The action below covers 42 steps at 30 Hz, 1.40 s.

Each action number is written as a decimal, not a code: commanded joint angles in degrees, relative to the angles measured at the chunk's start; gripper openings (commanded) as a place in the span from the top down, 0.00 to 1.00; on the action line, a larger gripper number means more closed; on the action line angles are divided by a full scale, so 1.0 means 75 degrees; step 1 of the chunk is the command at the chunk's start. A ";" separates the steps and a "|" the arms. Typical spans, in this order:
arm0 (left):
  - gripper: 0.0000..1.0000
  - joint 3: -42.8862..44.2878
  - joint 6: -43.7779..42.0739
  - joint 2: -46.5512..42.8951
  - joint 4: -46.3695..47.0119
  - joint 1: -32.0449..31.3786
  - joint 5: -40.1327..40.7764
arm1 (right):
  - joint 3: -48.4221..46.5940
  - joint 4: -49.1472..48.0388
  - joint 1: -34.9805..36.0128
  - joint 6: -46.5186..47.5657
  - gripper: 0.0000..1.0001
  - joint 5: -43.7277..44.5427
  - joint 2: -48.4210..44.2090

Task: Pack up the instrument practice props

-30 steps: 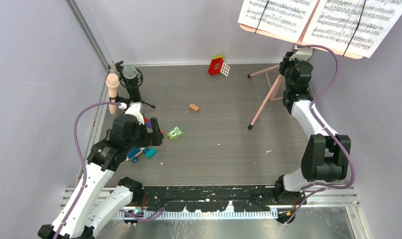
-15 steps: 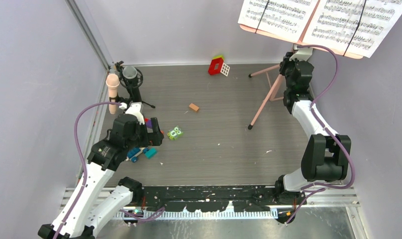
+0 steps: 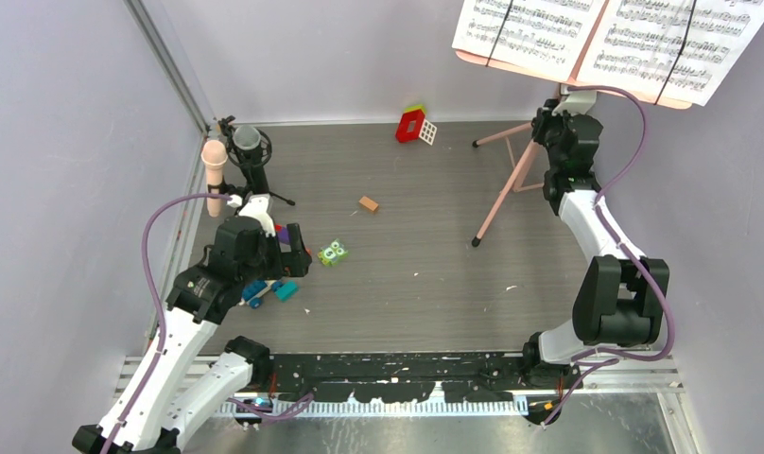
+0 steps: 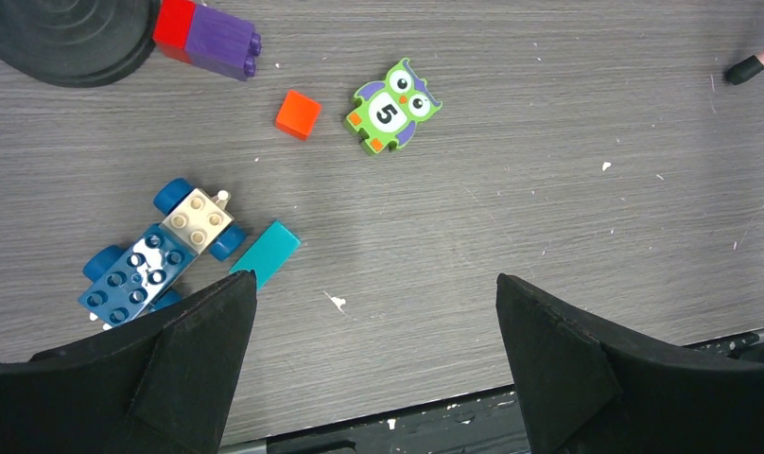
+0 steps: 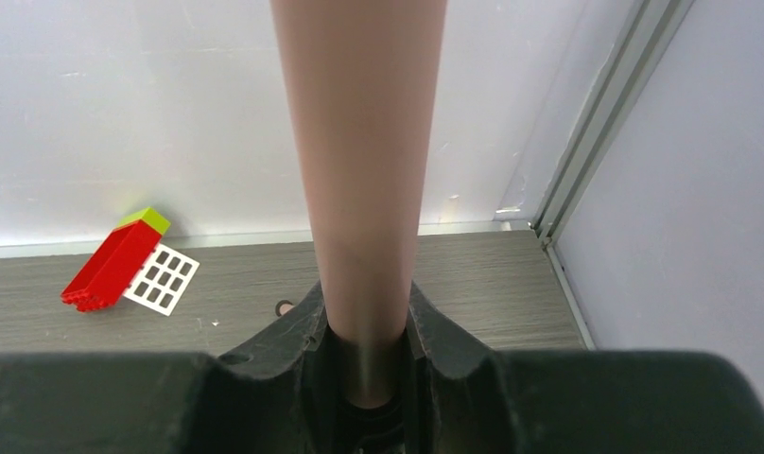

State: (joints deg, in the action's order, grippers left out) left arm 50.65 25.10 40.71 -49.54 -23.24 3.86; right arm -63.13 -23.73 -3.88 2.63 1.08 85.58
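Observation:
The pink music stand point(image 3: 507, 180) rises at the back right, its legs on the floor. White sheet-music pages point(image 3: 605, 36) lie on its desk at the top of the overhead view. My right gripper point(image 3: 562, 102) is shut on the stand's pink pole point(image 5: 359, 142), which sits between the jaws point(image 5: 364, 331). At the back left, the beige-pink microphone point(image 3: 214, 163) hangs on its black stand point(image 3: 251, 159), whose round base point(image 4: 71, 38) shows in the left wrist view. My left gripper point(image 4: 373, 312) is open over bare floor near the table's front edge, holding nothing.
Toy blocks lie scattered: a red house block point(image 3: 414, 124) by the back wall, an orange brick point(image 3: 368, 203), a green owl point(image 4: 392, 106), a blue wheeled block car point(image 4: 156, 260), a teal piece point(image 4: 268, 252) and a red-purple block point(image 4: 208, 36). Walls close in on both sides.
My right jaws have closed a little tighter on the pole. The stand with its pages and my right wrist have shifted slightly to the right. The left arm has not moved.

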 commanded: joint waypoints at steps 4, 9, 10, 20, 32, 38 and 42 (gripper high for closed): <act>0.00 0.0149 -0.0043 0.0021 0.0300 -0.0018 -0.0092 | 0.0056 0.1346 0.0302 -0.0349 0.99 -0.0960 -0.0096; 0.00 0.0149 -0.0048 0.0027 0.0306 -0.0019 -0.0099 | 0.0089 0.1696 0.0790 -0.0142 0.99 -0.1134 -0.0246; 0.00 0.0149 -0.0043 0.0032 0.0307 -0.0018 -0.0104 | 0.0121 0.1733 0.0888 -0.0121 0.99 -0.1135 -0.0278; 0.00 0.0149 -0.0042 0.0048 0.0300 -0.0018 -0.0097 | 0.0805 0.1724 0.1586 -0.0340 0.99 -0.1058 -0.0826; 0.00 0.0149 -0.0048 0.0044 0.0302 -0.0026 -0.0116 | 0.1579 0.1855 0.1948 -0.1249 0.99 -0.1551 -0.1843; 0.00 0.0148 -0.0042 0.0066 0.0306 -0.0018 -0.0116 | 0.1794 0.2321 0.2848 -0.1179 0.99 -0.1256 -0.2251; 0.00 0.0149 -0.0039 0.0068 0.0301 -0.0018 -0.0113 | 0.2028 0.2360 0.3320 -0.1356 0.99 -0.1167 -0.2474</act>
State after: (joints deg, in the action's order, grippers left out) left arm 50.68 25.10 41.15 -49.54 -23.24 3.81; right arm -50.89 -16.60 16.73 1.58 -2.44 68.05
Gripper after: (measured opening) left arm 0.996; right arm 0.297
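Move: The music stand's pole is already between the right fingers, with open floor to their left and nearer the base. Its near foot stands about 12 cm back and 14 cm left of the right hand, some 32 cm down. The red toy box lies about 41 cm ahead and 31 cm left; the orange block is roughly 4 cm ahead and 44 cm left. From the left hand, the gripped pole is about 30 cm ahead, 61 cm right and 9 cm higher. The music stand is drawn about 17 cm left and some 10 cm back by the right hand, which keeps its grip on the pole just above the black hub and stays at the same height. Mostly leftward at first, the pull then bends back towards the base as well, while hand and pole swing counter-clockwise by roughly 25 degrees. ##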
